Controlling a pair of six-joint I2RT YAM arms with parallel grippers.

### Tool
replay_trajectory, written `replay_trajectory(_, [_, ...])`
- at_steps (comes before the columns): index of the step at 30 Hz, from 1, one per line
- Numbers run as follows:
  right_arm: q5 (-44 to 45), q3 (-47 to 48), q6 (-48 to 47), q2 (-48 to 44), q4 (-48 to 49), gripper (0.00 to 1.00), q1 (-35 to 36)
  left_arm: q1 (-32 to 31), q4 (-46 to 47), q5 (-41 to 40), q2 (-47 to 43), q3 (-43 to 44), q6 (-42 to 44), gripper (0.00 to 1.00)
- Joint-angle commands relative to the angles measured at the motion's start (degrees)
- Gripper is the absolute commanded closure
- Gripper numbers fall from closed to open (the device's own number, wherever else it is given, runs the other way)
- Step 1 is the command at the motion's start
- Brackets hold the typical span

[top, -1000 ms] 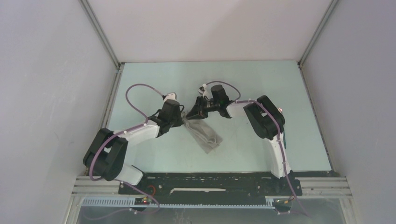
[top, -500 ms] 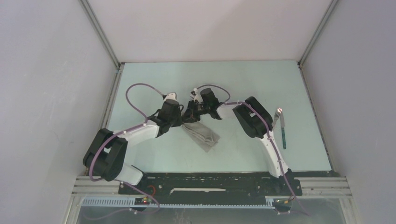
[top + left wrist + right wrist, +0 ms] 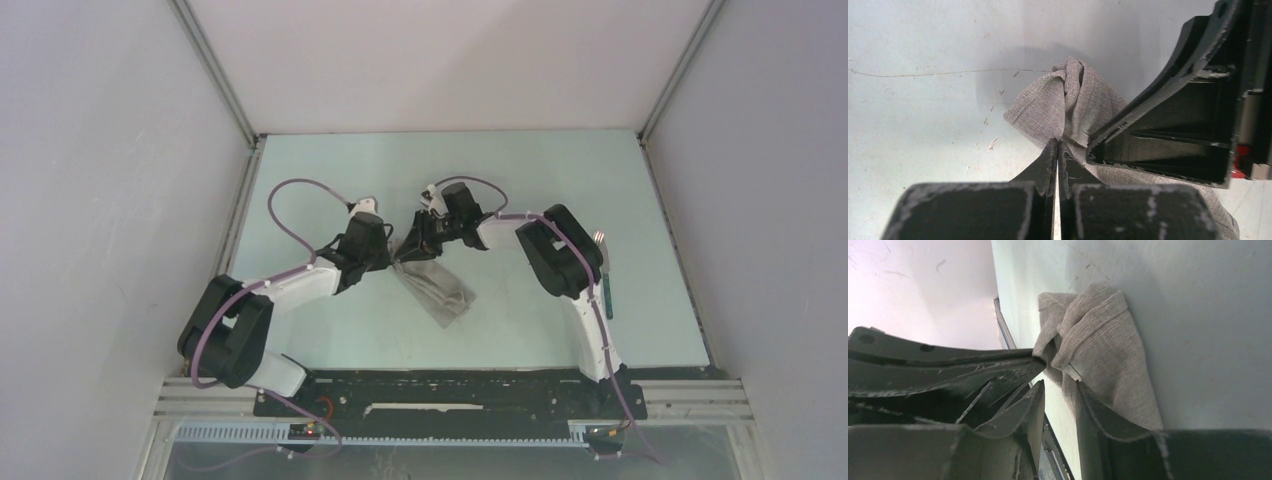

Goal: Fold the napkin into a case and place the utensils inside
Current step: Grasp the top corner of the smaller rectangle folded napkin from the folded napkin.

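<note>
The taupe-grey napkin lies folded into a narrow slanted strip at mid-table, its upper end lifted. My left gripper is shut on that end; the left wrist view shows the bunched cloth pinched at the closed tips. My right gripper faces it from the right, jaws apart, with the cloth lying beneath and beyond its fingers. A fork and a knife with a dark teal handle lie at the right, half hidden by the right arm.
The pale green table is walled by grey panels on the left, back and right. The left arm's purple cable loops above the table. The black base rail runs along the near edge.
The right arm swung left half a second ago, uncovering the fork, then came back right and covers most of it again. The napkin's lifted end shifted slightly. The left gripper stayed.
</note>
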Motion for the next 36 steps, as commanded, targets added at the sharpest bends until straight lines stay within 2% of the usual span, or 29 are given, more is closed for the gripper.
replay_trajectory(1, [-1.1, -0.7, -3.3, -5.3, -3.1, 0.64, -0.3, 0.0, 0.5, -0.6, -0.7, 0.1, -0.4, 1.0])
replay_trajectory(11, [-0.8, -1.5, -4.7, -5.7, -3.7, 0.62, -2.0, 0.0, 0.9, 0.7, -1.1, 0.0, 0.3, 1.0])
replay_trajectory(18, [-0.3, -1.5, -3.7, -3.3, -0.7, 0.78, -2.5, 0.0, 1.0, 0.9, -1.3, 0.0, 0.8, 1.0])
replay_trajectory(24, [-0.6, 0.1, -0.7, 0.5, 2.6, 0.8, -0.6, 0.0, 1.0, 1.2, -0.7, 0.5, 0.9, 1.0])
replay_trajectory(31, [1.5, 6.5, -1.7, 4.3, -2.6, 0.83, 1.8, 0.0, 0.9, 1.0, 0.0, 1.1, 1.3, 1.0])
replay_trajectory(36, [3.0, 7.1, -5.2, 2.8, -5.9, 0.83, 2.7, 0.0, 0.5, 0.3, -0.1, 1.7, 1.6, 1.0])
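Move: The right hand, pointing left, has the folded napkin's upper-layer corner about 2 cm to its left, level fore and aft, and 2 cm below. The napkin's far tip is some 5 cm ahead and 3 cm left of this hand, and its loose near end about 10 cm back and 11 cm right. From the left hand, already shut on the napkin's edge, the upper-layer corner is about 1 cm ahead, 1 cm right and 2 cm lower. Up about 1.5 cm first, then some 2 cm right and 1 cm forward, the right hand backs off the napkin and narrows its part-open fingers by about half. It then pokes down 3 cm and left 3.5 cm, bringing the fingertips onto the upper-layer corner beside the left fingertips. The left hand stays put, still shut on the edge. ##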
